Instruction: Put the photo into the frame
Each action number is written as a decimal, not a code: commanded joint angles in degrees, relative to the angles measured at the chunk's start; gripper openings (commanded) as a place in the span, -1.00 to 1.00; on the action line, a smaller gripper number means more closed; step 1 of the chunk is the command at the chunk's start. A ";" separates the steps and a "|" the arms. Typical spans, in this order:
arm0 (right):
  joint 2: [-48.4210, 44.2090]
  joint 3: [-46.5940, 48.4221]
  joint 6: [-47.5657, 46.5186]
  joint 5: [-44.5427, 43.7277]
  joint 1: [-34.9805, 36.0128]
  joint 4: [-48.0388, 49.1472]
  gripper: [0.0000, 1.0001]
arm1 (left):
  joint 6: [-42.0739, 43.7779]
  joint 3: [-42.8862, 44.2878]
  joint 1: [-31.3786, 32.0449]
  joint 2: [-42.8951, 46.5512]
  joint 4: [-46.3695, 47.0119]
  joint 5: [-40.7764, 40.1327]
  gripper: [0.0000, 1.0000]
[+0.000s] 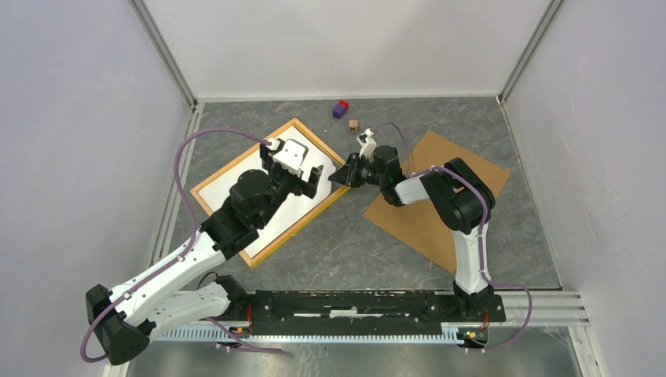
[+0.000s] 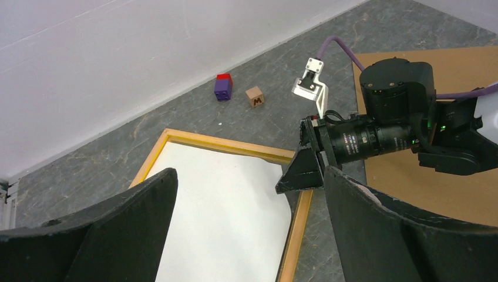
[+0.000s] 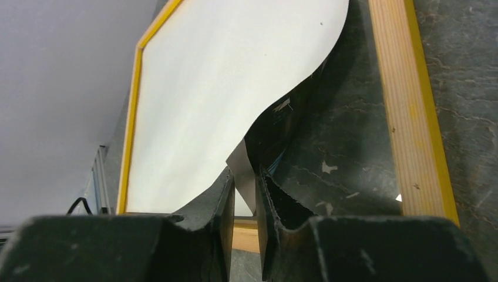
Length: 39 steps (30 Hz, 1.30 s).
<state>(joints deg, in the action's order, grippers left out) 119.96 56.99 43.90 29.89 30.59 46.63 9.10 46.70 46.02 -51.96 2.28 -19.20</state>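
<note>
The photo (image 1: 228, 185) lies white back up inside the orange-yellow wooden frame (image 1: 294, 126) at the table's left. Its corner nearest the right arm curls up off the dark inside of the frame (image 3: 405, 106). That raised corner of the photo (image 3: 223, 76) stands in the narrow gap between the fingers of my right gripper (image 3: 245, 176), which are slightly apart and not pinching it. In the top view my right gripper (image 1: 339, 174) sits at the frame's right edge. My left gripper (image 2: 251, 172) hovers wide open above the photo (image 2: 223, 211), holding nothing.
A brown backing board (image 1: 440, 188) lies under the right arm. A purple and red block (image 1: 340, 108) and a small wooden block (image 1: 354, 124) sit near the back wall. Grey walls close in both sides.
</note>
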 commanded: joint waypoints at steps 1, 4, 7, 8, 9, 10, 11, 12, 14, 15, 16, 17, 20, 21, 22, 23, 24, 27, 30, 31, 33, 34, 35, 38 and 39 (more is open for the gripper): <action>-3.48 3.04 -7.18 -1.87 0.57 -9.67 -0.48 | 1.05 1.03 -0.16 -0.13 1.23 -0.01 1.00; -5.69 3.89 -10.77 -4.78 0.56 -15.74 -0.42 | 0.94 1.04 -0.14 -0.19 1.23 0.12 1.00; -8.18 4.21 -14.45 -6.95 0.52 -20.45 -0.28 | 0.92 1.03 -0.14 -0.30 1.23 -0.01 1.00; -9.35 4.45 -16.19 -8.36 0.57 -22.72 -0.23 | 0.89 1.03 -0.14 -0.29 1.23 -0.03 1.00; -10.47 4.45 -17.75 -9.99 0.50 -24.56 -0.18 | 0.84 1.03 -0.13 -0.26 1.23 -0.03 1.00; -11.89 4.24 -19.67 -12.22 0.52 -26.75 -0.14 | 0.88 1.03 -0.16 -0.20 1.23 -0.06 1.00; -13.32 3.93 -21.14 -14.34 0.42 -29.03 -0.07 | 0.76 1.03 -0.12 -0.18 1.23 -0.06 1.00; -14.63 3.47 -22.88 -16.93 0.40 -30.39 0.02 | 0.81 1.03 -0.14 -0.15 1.23 -0.05 1.00; -17.37 1.54 -24.97 -21.03 -0.23 -32.23 0.20 | 0.63 1.03 -0.16 -0.11 1.23 -0.09 1.00; -18.80 0.09 -25.19 -20.69 -1.29 -32.21 0.28 | 0.50 1.03 -0.15 -0.11 1.23 -0.11 1.00; -19.98 -1.92 -24.74 -19.05 -2.48 -30.90 0.29 | 0.32 1.03 -0.14 -0.12 1.15 -0.18 1.00; -21.11 -4.03 -23.83 -18.18 -4.12 -29.41 0.32 | 0.18 1.07 -0.14 -0.15 1.14 -0.27 1.00; -25.14 -11.48 -22.70 -18.81 -7.39 -23.25 0.43 | -1.02 1.61 -0.14 -0.48 0.14 -0.51 1.00; -25.80 -12.47 -22.76 -19.06 -8.11 -23.31 0.41 | -1.62 2.25 -0.15 -0.82 -0.71 -0.29 1.00; -26.48 -12.83 -23.03 -19.00 -8.84 -24.19 0.40 | -2.07 3.06 -0.12 -1.20 -1.94 0.13 1.00; -27.02 -13.02 -23.34 -18.78 -9.17 -25.35 0.39 | -2.67 4.22 -0.14 -1.73 -4.28 0.53 1.00; -28.02 -13.53 -23.50 -18.58 -9.70 -26.42 0.39 | -3.65 5.24 -0.14 -2.26 -5.76 0.92 1.00; -32.44 -17.20 -23.34 -18.36 -10.24 -27.87 0.41 | -7.56 8.82 -0.10 -4.82 -10.21 3.62 1.00; -37.45 -21.40 -23.11 -18.11 -10.26 -29.85 0.39 | -11.44 13.06 -0.16 -8.88 -14.91 8.02 1.00; -39.70 -23.09 -22.74 -18.06 -10.29 -30.76 0.39 | -12.71 15.35 -0.16 -10.47 -17.66 8.90 1.00; -44.72 -26.77 -22.06 -18.07 -10.29 -32.74 0.43 | -17.06 22.21 -0.14 -14.57 -25.23 8.09 1.00; -47.86 -29.04 -21.98 -18.21 -10.33 -33.70 0.45 | -19.65 24.84 -0.14 -16.04 -29.33 7.65 1.00; -50.87 -30.98 -22.10 -19.44 -10.35 -35.22 0.48 | -21.37 27.43 -0.14 -17.47 -32.76 8.80 1.00; -58.11 -33.90 -23.74 -25.48 -10.31 -43.27 0.53 | -28.15 26.65 -0.14 -17.99 -33.23 14.03 1.00; -60.40 -34.96 -24.30 -27.15 -10.29 -45.25 0.54 | -30.58 23.61 -0.14 -17.27 -29.54 16.69 1.00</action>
<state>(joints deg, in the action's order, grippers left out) 66.39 24.95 21.52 9.72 20.25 10.26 -8.23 72.14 46.02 -70.41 -24.12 -10.31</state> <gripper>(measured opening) 0.759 0.996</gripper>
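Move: The right fingers, slightly open, are at the photo's raised edge by the frame's right end. The brown board's middle lies about 33 cm to their right, 6 cm back and 5 cm lower; the photo's middle is some 18 cm left and 2 cm back, the frame's right corner 8 cm right and 2 cm ahead. From the left hand, the board's middle is about 39 cm right, 3 cm ahead and 27 cm below. Right hand opens off the photo, swings 20 cm right, then back, over the board; left moves right, tipping down. ##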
